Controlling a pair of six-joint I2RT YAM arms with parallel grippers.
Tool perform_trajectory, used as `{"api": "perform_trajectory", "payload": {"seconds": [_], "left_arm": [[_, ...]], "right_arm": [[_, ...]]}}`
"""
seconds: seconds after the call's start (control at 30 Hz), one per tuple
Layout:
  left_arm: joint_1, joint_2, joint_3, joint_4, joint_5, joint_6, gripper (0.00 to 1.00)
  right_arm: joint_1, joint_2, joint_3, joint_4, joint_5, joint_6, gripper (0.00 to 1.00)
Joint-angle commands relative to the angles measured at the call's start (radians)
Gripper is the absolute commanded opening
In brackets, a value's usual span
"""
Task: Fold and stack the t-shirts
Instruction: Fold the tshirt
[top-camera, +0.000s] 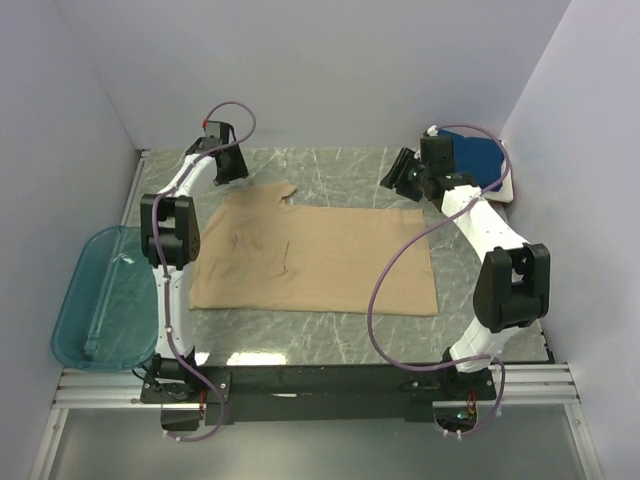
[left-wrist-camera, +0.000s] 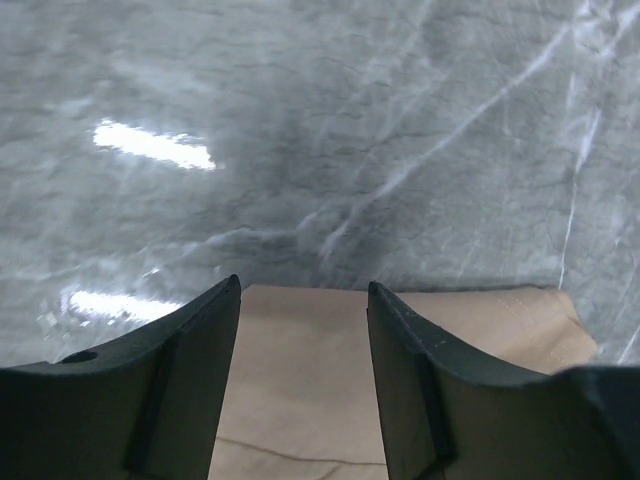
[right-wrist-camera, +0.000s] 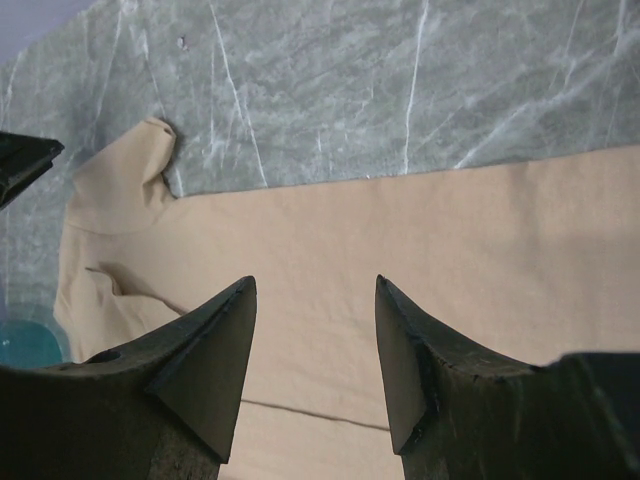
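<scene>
A tan t-shirt (top-camera: 320, 260) lies spread flat on the marble table (top-camera: 330, 340), its left side wrinkled and a small flap turned up at its far edge. My left gripper (top-camera: 228, 162) hovers over the shirt's far left corner. In the left wrist view it (left-wrist-camera: 303, 290) is open, with tan cloth (left-wrist-camera: 300, 380) lying below the gap and nothing pinched. My right gripper (top-camera: 398, 178) hangs over the far right edge of the shirt. The right wrist view shows it (right-wrist-camera: 315, 285) open above the tan cloth (right-wrist-camera: 400, 240). A folded navy t-shirt (top-camera: 478, 158) rests at the far right corner.
A translucent teal tub (top-camera: 100, 300) sits on the table's left end. The navy shirt lies on a white layer (top-camera: 508, 188) against the right wall. Walls close in the back and both sides. Bare marble (left-wrist-camera: 320, 130) lies beyond the shirt's far edge.
</scene>
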Motion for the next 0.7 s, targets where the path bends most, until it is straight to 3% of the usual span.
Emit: {"api": "perform_trajectory", "payload": {"seconds": [0.0,0.4,0.67], "left_arm": [[0.0,0.035,0.063,0.019,0.117,0.073,0.6],[-0.009,0.079,0.054,0.036,0.229,0.117,0.59],[-0.049,0.082,0.048,0.02,0.17,0.143,0.57]], "right_arm": [[0.003,-0.069,-0.019,0.055,-0.005,-0.009,0.58],[0.021,-0.081,-0.083,0.081,-0.009,-0.015,0.58],[0.023,-0.081,-0.091,0.084,-0.013,-0.018,0.58]]}}
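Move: The t-shirt's far left sleeve lies about 7 cm to the right of the left gripper, barely a centimetre farther out and some 5 cm below. From that gripper, the middle of the shirt's body is roughly 24 cm to the right and 22 cm back, and the teal bin about 29 cm left and 33 cm back. From the right gripper the sleeve is about 37 cm left, 14 cm ahead and 17 cm down. Bring the left gripper about 4 cm to the right along the far edge of the t-shirt's sleeve, sinking some 2.5 cm early on and then keeping level just over the cloth. Turn it about 15 degrees clockwise as it goes. Keep the fingers open astride the sleeve's edge; whether they touch the cloth can't be made out. ##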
